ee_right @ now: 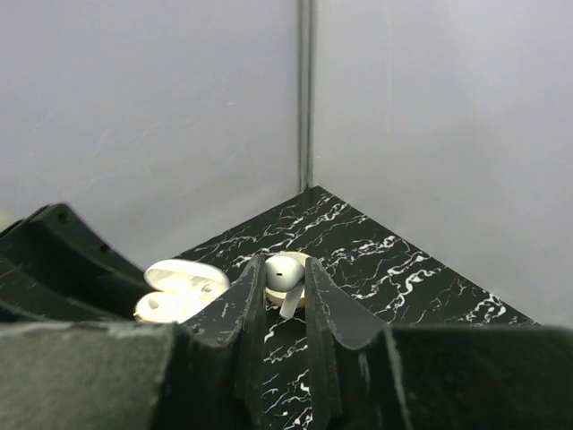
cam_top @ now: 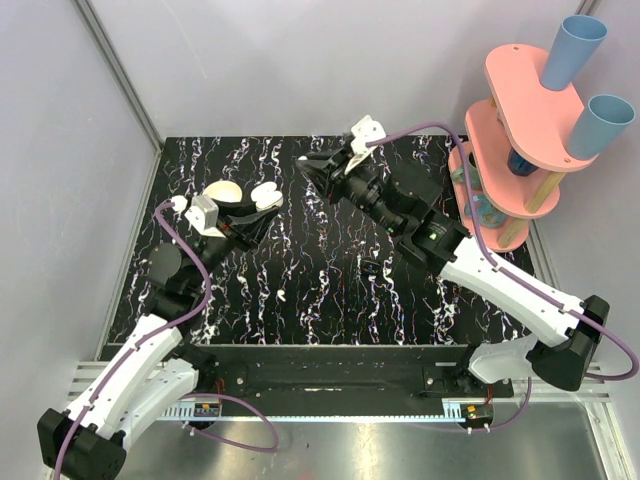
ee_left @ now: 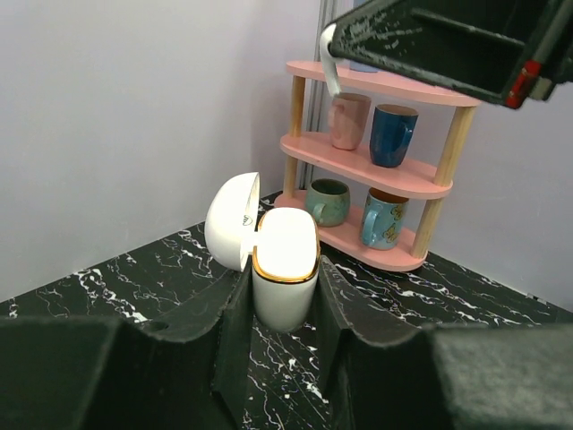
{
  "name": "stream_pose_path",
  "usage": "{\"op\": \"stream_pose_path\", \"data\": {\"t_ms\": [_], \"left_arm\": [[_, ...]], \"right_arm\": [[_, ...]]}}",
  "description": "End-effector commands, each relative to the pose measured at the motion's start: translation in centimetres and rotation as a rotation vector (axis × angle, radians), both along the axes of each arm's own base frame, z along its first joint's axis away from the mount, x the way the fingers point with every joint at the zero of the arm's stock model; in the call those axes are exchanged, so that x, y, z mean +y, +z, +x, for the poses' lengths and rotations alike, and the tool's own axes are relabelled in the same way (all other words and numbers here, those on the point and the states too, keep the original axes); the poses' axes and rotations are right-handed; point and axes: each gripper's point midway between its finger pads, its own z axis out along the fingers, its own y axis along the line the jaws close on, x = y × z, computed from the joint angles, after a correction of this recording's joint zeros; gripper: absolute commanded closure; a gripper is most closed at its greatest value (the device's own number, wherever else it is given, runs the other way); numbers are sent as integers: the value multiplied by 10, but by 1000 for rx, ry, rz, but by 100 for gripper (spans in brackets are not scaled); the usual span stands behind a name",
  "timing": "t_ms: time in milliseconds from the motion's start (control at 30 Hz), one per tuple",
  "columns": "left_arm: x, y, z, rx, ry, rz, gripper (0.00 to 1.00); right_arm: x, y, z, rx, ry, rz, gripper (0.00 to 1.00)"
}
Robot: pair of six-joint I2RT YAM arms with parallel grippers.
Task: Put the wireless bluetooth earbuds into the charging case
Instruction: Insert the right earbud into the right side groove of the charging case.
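The charging case (ee_left: 285,269) is cream with a gold rim and stands upright with its lid (ee_left: 231,219) swung open to the left. My left gripper (ee_left: 285,282) is shut on the case's lower half. From above, the case (cam_top: 245,195) sits at the back left of the table, in the left gripper (cam_top: 250,212). My right gripper (ee_right: 285,279) is shut on one white earbud (ee_right: 285,271), stem pointing down. It hovers to the right of the case (ee_right: 179,288), apart from it. In the top view the right gripper (cam_top: 308,165) is at the back centre.
A pink three-tier shelf (cam_top: 520,130) with blue cups (cam_top: 572,50) stands at the table's back right corner; several mugs (ee_left: 394,134) sit on its shelves. Grey walls close in the black marbled table (cam_top: 330,300) at the back and left.
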Motion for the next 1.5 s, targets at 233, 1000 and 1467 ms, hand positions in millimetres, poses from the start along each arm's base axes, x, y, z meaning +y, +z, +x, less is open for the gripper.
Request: {"op": "stream_pose_path", "data": {"t_ms": [233, 1000, 1467], "left_arm": [[0, 37, -6, -77, -3, -66, 100], [2, 44, -13, -108, -7, -78, 100], [4, 50, -17, -126, -11, -99, 100]], "right_arm": [[23, 14, -30, -106, 89, 3, 76], [55, -12, -42, -66, 197, -54, 78], [59, -16, -37, -70, 190, -69, 77]]}}
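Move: The right hand, still pinching the right earbud stem-down, has the open charging case about 7 cm to its left, 4 cm back and 6 cm below. The open lid stands some 2 cm farther out and 2 cm more to the left than the case's middle; the bowl is roughly 20 cm ahead, 22 cm left and 26 cm down. The case sits between the left fingertips, about 1 cm ahead, 1 cm right and 1 cm up. Right hand carries the earbud about 5 cm left, some 3 cm down and back, turning 10 degrees counter-clockwise, towards the case. ##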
